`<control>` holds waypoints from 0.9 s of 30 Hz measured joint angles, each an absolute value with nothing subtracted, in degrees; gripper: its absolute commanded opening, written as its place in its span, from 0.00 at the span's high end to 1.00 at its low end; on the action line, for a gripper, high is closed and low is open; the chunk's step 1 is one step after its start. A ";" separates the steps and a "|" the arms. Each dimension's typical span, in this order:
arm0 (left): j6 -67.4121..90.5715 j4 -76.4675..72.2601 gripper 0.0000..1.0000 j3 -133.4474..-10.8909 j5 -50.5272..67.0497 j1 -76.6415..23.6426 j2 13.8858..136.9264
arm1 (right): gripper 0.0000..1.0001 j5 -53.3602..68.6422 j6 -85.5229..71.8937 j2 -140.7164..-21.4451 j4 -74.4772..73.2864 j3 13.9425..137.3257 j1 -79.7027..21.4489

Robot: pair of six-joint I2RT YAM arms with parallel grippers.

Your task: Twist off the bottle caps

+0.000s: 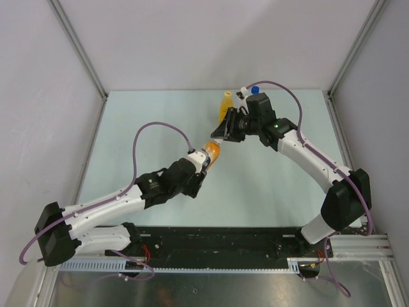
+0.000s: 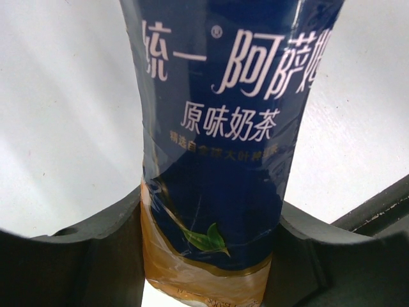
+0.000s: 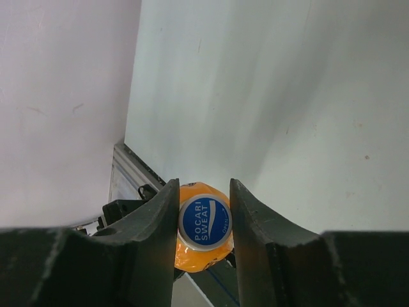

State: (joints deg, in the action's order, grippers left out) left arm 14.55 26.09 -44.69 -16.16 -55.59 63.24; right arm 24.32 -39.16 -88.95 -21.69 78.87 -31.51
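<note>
The orange bottle [image 1: 213, 152] with its dark blue label [image 2: 217, 160] lies tilted off the table. My left gripper [image 1: 202, 162] [image 2: 211, 201] is shut on its body, one finger on each side. My right gripper [image 1: 222, 135] [image 3: 204, 187] meets it from the far side. Its jaws press both sides of the blue bottle cap [image 3: 204, 222], which faces the right wrist camera with the orange shoulder behind it. In the top view the cap is hidden between the right fingers.
A yellow bottle [image 1: 226, 103] stands at the far middle of the table. A bottle with a blue cap [image 1: 254, 89] stands just right of it, partly behind the right wrist. Grey walls enclose the pale green table [image 1: 160, 121] on three sides.
</note>
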 measured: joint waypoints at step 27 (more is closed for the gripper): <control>13.23 28.53 0.92 -59.86 -5.52 -55.51 66.08 | 1.00 25.34 -33.89 -72.14 -6.37 73.38 -30.11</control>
State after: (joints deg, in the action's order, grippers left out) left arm 13.23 28.53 -59.86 -5.52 -55.51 66.08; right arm 25.34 -33.89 -72.14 -6.37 73.38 -30.11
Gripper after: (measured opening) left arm 0.594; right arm 0.384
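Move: The right fingers are already shut on the cap. From the left hand, which holds the lower part of the orange bottle, that cap lies about 10 cm ahead, 6 cm to the right and 12 cm above. From the right hand, the yellow bottle stands roughly 12 cm ahead, 3 cm to the right and 13 cm lower; the blue-capped bottle is about 14 cm ahead, 13 cm to the right and equally low. Lift the orange bottle with both hands, keeping the left grip low on its body and the right pinch on its cap. Ease in, then raise the right hand about 13 cm, slightly right and finally back, tipping its fingers upward by some 25 degrees; bring the left up about 8 cm and to the right, rolling it slightly with the bottle. ##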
